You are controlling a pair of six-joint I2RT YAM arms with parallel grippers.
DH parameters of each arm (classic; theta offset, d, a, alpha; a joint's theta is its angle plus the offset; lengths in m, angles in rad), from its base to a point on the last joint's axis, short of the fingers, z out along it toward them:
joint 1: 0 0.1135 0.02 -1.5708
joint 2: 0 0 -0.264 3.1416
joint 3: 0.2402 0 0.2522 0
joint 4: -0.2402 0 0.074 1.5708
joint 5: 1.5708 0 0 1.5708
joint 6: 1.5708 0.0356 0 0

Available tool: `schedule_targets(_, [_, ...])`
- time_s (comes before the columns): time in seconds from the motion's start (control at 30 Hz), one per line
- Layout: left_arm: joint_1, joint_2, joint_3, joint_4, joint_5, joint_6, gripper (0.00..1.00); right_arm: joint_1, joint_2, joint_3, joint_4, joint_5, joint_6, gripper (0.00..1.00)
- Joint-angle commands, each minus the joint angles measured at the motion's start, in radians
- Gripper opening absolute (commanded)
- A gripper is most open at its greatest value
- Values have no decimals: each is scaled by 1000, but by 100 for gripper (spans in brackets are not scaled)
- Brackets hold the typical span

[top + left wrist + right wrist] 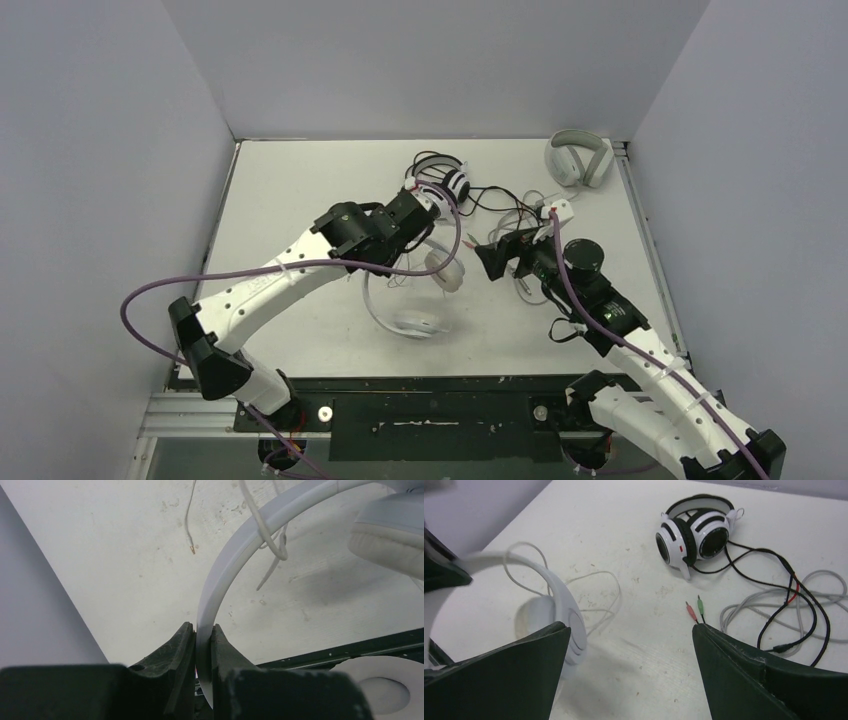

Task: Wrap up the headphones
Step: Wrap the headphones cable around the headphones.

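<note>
My left gripper is shut on the headband of the small white headphones, holding them well above the table. One white ear cup hangs at the upper right of the left wrist view. In the top view the white headphones sit mid-table below my left gripper. Their thin white cable lies loose on the table. The black-and-white headset rests farther back, and its black cable trails to the right. My right gripper stands open and holds nothing, just right of the white pair.
A light grey over-ear pair lies at the back right corner. Its grey cable loops across the black one near my right gripper. Red and green plugs lie by the right fingertip. Walls close in the table.
</note>
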Motion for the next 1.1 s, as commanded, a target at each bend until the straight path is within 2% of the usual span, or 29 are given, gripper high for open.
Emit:
schedule_targets(0.0, [-1,-118,127,19,121,38,0,0,-45,-81,17,-8,28,97])
schedule_targets(0.17, [7,-159,190,18,181,17,0,-1,-119,-129,48,72,24,96])
schedule_targets(0.3, [23,-183,243,46,283,-2,0,0,-132,-175,100,67,11,96])
schedule_targets(0.4, [41,-190,290,58,345,-15,0,0,-131,-232,195,-15,11,95])
schedule_targets(0.5, [53,-182,362,49,411,-21,0,0,-123,-324,405,-187,11,94])
schedule_targets(0.57, [53,-168,401,40,451,-23,0,0,-81,-354,558,-289,30,94])
schedule_targets(0.77, [54,-132,465,58,604,-24,0,21,149,-358,857,-503,75,91])
schedule_targets(0.87, [56,-121,463,110,678,-36,0,66,243,-345,961,-502,70,92])
schedule_targets(1.07, [59,-97,446,237,837,-73,0,157,407,-230,987,-447,-29,95])
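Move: The left hand already grips the white headphones' headband; their slack cable lies about 6 cm ahead of that hand, 6 cm to its right and 15 cm below. From the open right hand, the cable is some 7 cm ahead, 16 cm left and 18 cm down. The nearer ear cup is roughly 2 cm ahead, 7 cm left and 15 cm below the right hand, the other 8 cm back, 13 cm left and 18 cm below. The black headset's plugs lie 16 cm ahead, 1 cm left and 25 cm below. Keeping its pinch on the headband, the left hand hoists the headphones about 16 cm, drifting right and a little back while its wrist swings the fingers round to the right, so that the cable hangs clear. The right hand first sinks and draws back slightly, then sweeps left beneath the lifted headphones, about 10 cm in all, turning some 30 degrees counter-clockwise with its fingers staying wide open towards the dangling cable, no grasp yet. ##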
